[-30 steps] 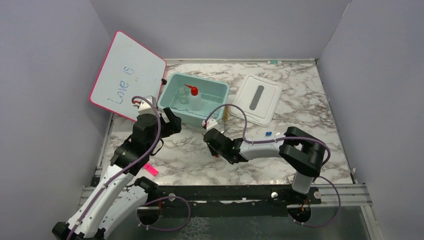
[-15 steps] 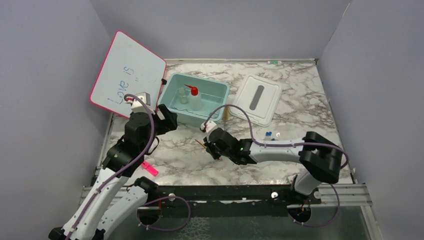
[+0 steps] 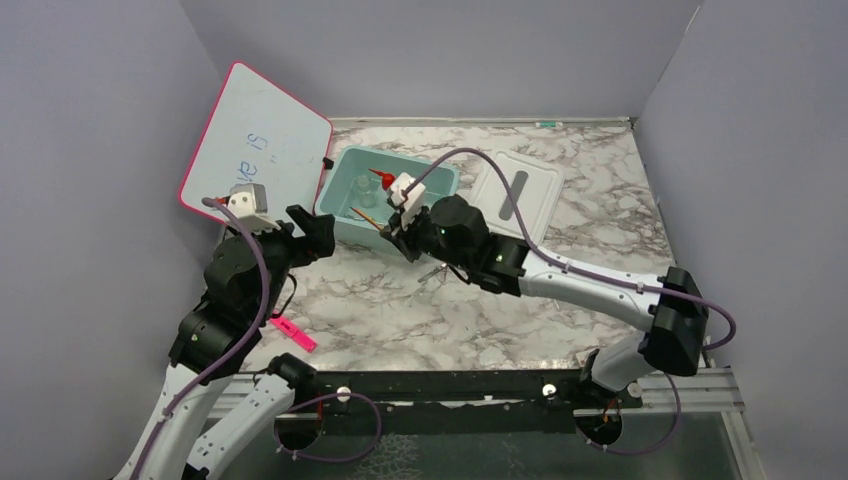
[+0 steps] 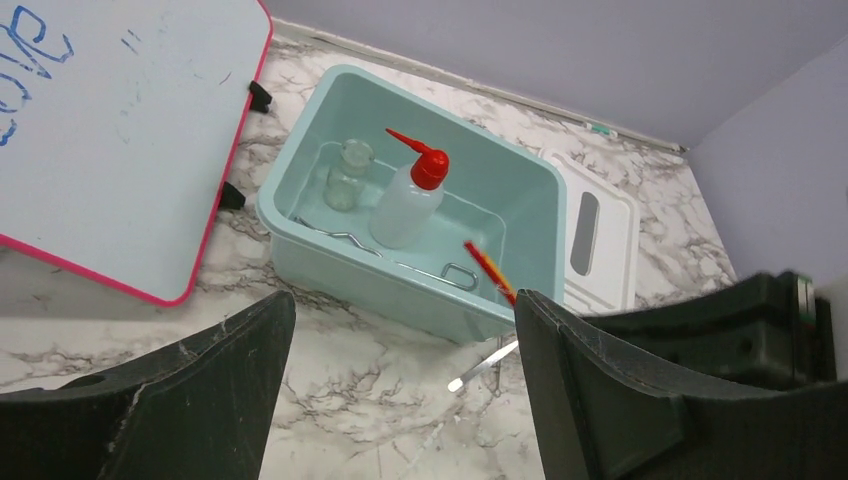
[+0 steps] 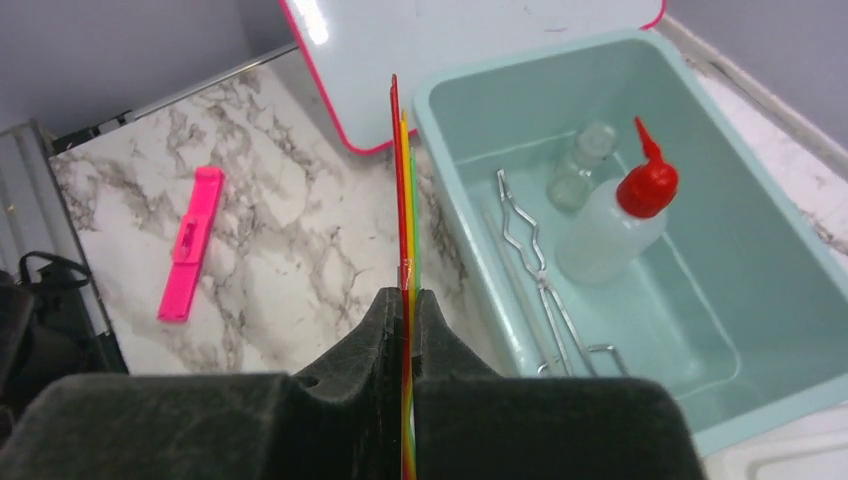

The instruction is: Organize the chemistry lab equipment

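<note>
My right gripper (image 3: pixel 393 228) is shut on the thin red-handled tool (image 5: pixel 404 200), a bundle of red, yellow and green strands, and holds it in the air at the near left rim of the teal bin (image 3: pixel 446 178). The tool's tip (image 4: pixel 490 270) hangs over the bin's near wall. Inside the bin are the squeeze bottle with a red nozzle (image 5: pixel 615 225), one clear vial (image 5: pixel 585 160) and the metal tongs (image 5: pixel 535 265). My left gripper (image 3: pixel 308 232) is open and empty, left of the bin. In its wrist view the left gripper (image 4: pixel 400 400) faces the bin.
The pink-edged whiteboard (image 3: pixel 255 150) leans at the back left, touching the bin's left side. A white lid (image 3: pixel 520 195) lies right of the bin. A pink highlighter (image 3: pixel 293 333) lies near the front left. A thin metal spatula (image 4: pixel 485 365) lies on the marble before the bin.
My right gripper has lifted the thin tool off the middle of the table and carried it back-left to the bin's rim. My left arm has drawn back to the left.
</note>
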`<state>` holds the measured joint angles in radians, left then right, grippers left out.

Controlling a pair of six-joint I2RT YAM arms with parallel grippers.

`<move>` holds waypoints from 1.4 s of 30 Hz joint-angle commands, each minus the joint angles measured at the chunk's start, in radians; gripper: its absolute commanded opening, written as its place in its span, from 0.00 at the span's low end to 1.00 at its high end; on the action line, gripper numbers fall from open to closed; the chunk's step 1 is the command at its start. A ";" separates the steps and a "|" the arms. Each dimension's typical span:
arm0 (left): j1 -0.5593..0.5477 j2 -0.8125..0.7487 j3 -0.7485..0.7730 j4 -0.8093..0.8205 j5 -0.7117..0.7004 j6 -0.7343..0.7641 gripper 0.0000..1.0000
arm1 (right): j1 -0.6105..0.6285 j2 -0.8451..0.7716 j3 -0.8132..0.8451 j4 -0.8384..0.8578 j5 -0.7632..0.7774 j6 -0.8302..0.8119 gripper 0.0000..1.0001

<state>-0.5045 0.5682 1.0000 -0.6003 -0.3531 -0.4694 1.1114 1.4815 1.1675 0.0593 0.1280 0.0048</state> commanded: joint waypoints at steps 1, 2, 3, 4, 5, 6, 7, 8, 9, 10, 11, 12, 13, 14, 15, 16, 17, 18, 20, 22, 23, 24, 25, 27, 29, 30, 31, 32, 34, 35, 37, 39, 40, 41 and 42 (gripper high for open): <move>-0.004 -0.025 0.015 -0.048 -0.004 0.016 0.83 | -0.113 0.100 0.124 -0.057 -0.136 -0.114 0.01; -0.003 -0.027 0.011 -0.053 0.003 0.011 0.83 | -0.143 0.123 0.147 -0.058 -0.187 -0.118 0.00; -0.003 -0.031 0.005 -0.059 0.019 0.005 0.83 | -0.168 0.148 0.172 -0.080 -0.234 -0.125 0.01; -0.003 -0.030 0.001 -0.069 0.032 -0.002 0.83 | -0.190 0.178 0.200 -0.100 -0.269 -0.132 0.01; -0.003 -0.027 0.000 -0.080 0.045 -0.013 0.83 | -0.210 0.206 0.229 -0.116 -0.301 -0.134 0.01; -0.003 -0.026 -0.001 -0.087 0.062 -0.022 0.83 | -0.228 0.239 0.257 -0.134 -0.334 -0.139 0.01; -0.003 -0.025 -0.002 -0.090 0.085 -0.029 0.83 | -0.247 0.267 0.280 -0.142 -0.360 -0.139 0.01; -0.003 -0.024 -0.004 -0.090 0.114 -0.032 0.83 | -0.263 0.298 0.299 -0.146 -0.378 -0.136 0.01; -0.003 -0.020 -0.006 -0.095 0.137 -0.034 0.84 | -0.281 0.330 0.322 -0.160 -0.410 -0.136 0.01; -0.003 -0.019 -0.008 -0.102 0.149 -0.040 0.83 | -0.295 0.360 0.347 -0.176 -0.453 -0.148 0.01; -0.003 -0.020 -0.014 -0.112 0.154 -0.053 0.83 | -0.304 0.394 0.371 -0.198 -0.481 -0.162 0.01; -0.003 -0.026 -0.026 -0.117 0.158 -0.066 0.83 | -0.308 0.424 0.399 -0.223 -0.504 -0.177 0.01; -0.003 -0.041 -0.045 -0.118 0.163 -0.081 0.84 | -0.312 0.451 0.425 -0.248 -0.530 -0.193 0.01; -0.003 -0.054 -0.064 -0.116 0.165 -0.095 0.84 | -0.312 0.478 0.447 -0.273 -0.546 -0.204 0.01; -0.003 -0.066 -0.083 -0.115 0.163 -0.109 0.84 | -0.313 0.501 0.466 -0.290 -0.552 -0.210 0.01; -0.003 -0.073 -0.100 -0.112 0.156 -0.120 0.84 | -0.316 0.519 0.474 -0.297 -0.554 -0.212 0.01; -0.003 -0.076 -0.111 -0.110 0.151 -0.128 0.84 | -0.319 0.534 0.478 -0.297 -0.555 -0.210 0.02; -0.003 -0.077 -0.120 -0.109 0.151 -0.135 0.84 | -0.323 0.545 0.479 -0.296 -0.565 -0.211 0.02; -0.003 -0.075 -0.133 -0.107 0.154 -0.141 0.84 | -0.330 0.564 0.478 -0.286 -0.577 -0.210 0.03; -0.003 -0.068 -0.145 -0.108 0.162 -0.141 0.84 | -0.335 0.579 0.476 -0.276 -0.584 -0.210 0.05; -0.003 -0.065 -0.152 -0.107 0.165 -0.142 0.84 | -0.336 0.588 0.475 -0.269 -0.581 -0.206 0.07; -0.003 -0.062 -0.157 -0.106 0.169 -0.146 0.84 | -0.338 0.594 0.477 -0.268 -0.583 -0.202 0.11; -0.004 -0.057 -0.163 -0.104 0.175 -0.150 0.84 | -0.338 0.597 0.479 -0.269 -0.587 -0.200 0.15; -0.003 -0.047 -0.171 -0.098 0.196 -0.153 0.84 | -0.339 0.590 0.479 -0.266 -0.586 -0.189 0.23; -0.003 -0.035 -0.171 -0.092 0.221 -0.148 0.84 | -0.340 0.564 0.464 -0.246 -0.579 -0.169 0.30; -0.003 -0.032 -0.171 -0.090 0.231 -0.143 0.84 | -0.341 0.546 0.452 -0.234 -0.576 -0.158 0.32; -0.003 -0.029 -0.169 -0.086 0.239 -0.137 0.84 | -0.341 0.525 0.440 -0.224 -0.575 -0.148 0.34; -0.003 -0.024 -0.166 -0.083 0.247 -0.131 0.84 | -0.341 0.504 0.428 -0.212 -0.570 -0.136 0.36; -0.003 -0.017 -0.160 -0.077 0.269 -0.112 0.84 | -0.341 0.459 0.405 -0.201 -0.552 -0.109 0.37; -0.003 -0.012 -0.156 -0.075 0.278 -0.104 0.84 | -0.341 0.436 0.394 -0.195 -0.534 -0.094 0.37; -0.003 0.004 -0.150 -0.070 0.299 -0.093 0.84 | -0.343 0.383 0.372 -0.187 -0.497 -0.058 0.38; -0.003 0.027 -0.144 -0.058 0.335 -0.074 0.84 | -0.342 0.321 0.340 -0.177 -0.456 -0.014 0.39; -0.003 0.041 -0.143 -0.052 0.368 -0.062 0.84 | -0.343 0.286 0.316 -0.171 -0.434 0.022 0.39; -0.003 0.054 -0.140 -0.044 0.395 -0.047 0.84 | -0.343 0.248 0.287 -0.163 -0.411 0.054 0.39; -0.003 0.069 -0.138 -0.038 0.412 -0.039 0.84 | -0.343 0.206 0.258 -0.156 -0.385 0.085 0.39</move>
<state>-0.5045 0.5884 0.8318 -0.6910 -0.0692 -0.5713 0.7685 1.8492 1.4979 -0.1612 -0.3603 -0.0460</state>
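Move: The right hand holds a bundle of coloured rods pointing forward-left, some 24 cm above the table. The middle of the teal bin lies about 17 cm ahead, 2 cm to its left and 19 cm below. Inside, the red-capped bottle stands near that middle. The glass jar is 5 cm left of the bottle, and the tongs lie about 5 cm nearer than it. From the left hand the bin is roughly 18 cm ahead, 12 cm right and 27 cm below. Still pinching the coloured rods, the right hand swings forward about 12 cm over the bin's near wall, then sinks some 13 cm in front of the bottle, its fingers tipping down and turning counter-clockwise. There the fingers part and let go, and the hand lifts back about 6 cm. Meanwhile the left hand, open and empty, sinks about 10 cm and drifts right, tilting down. ##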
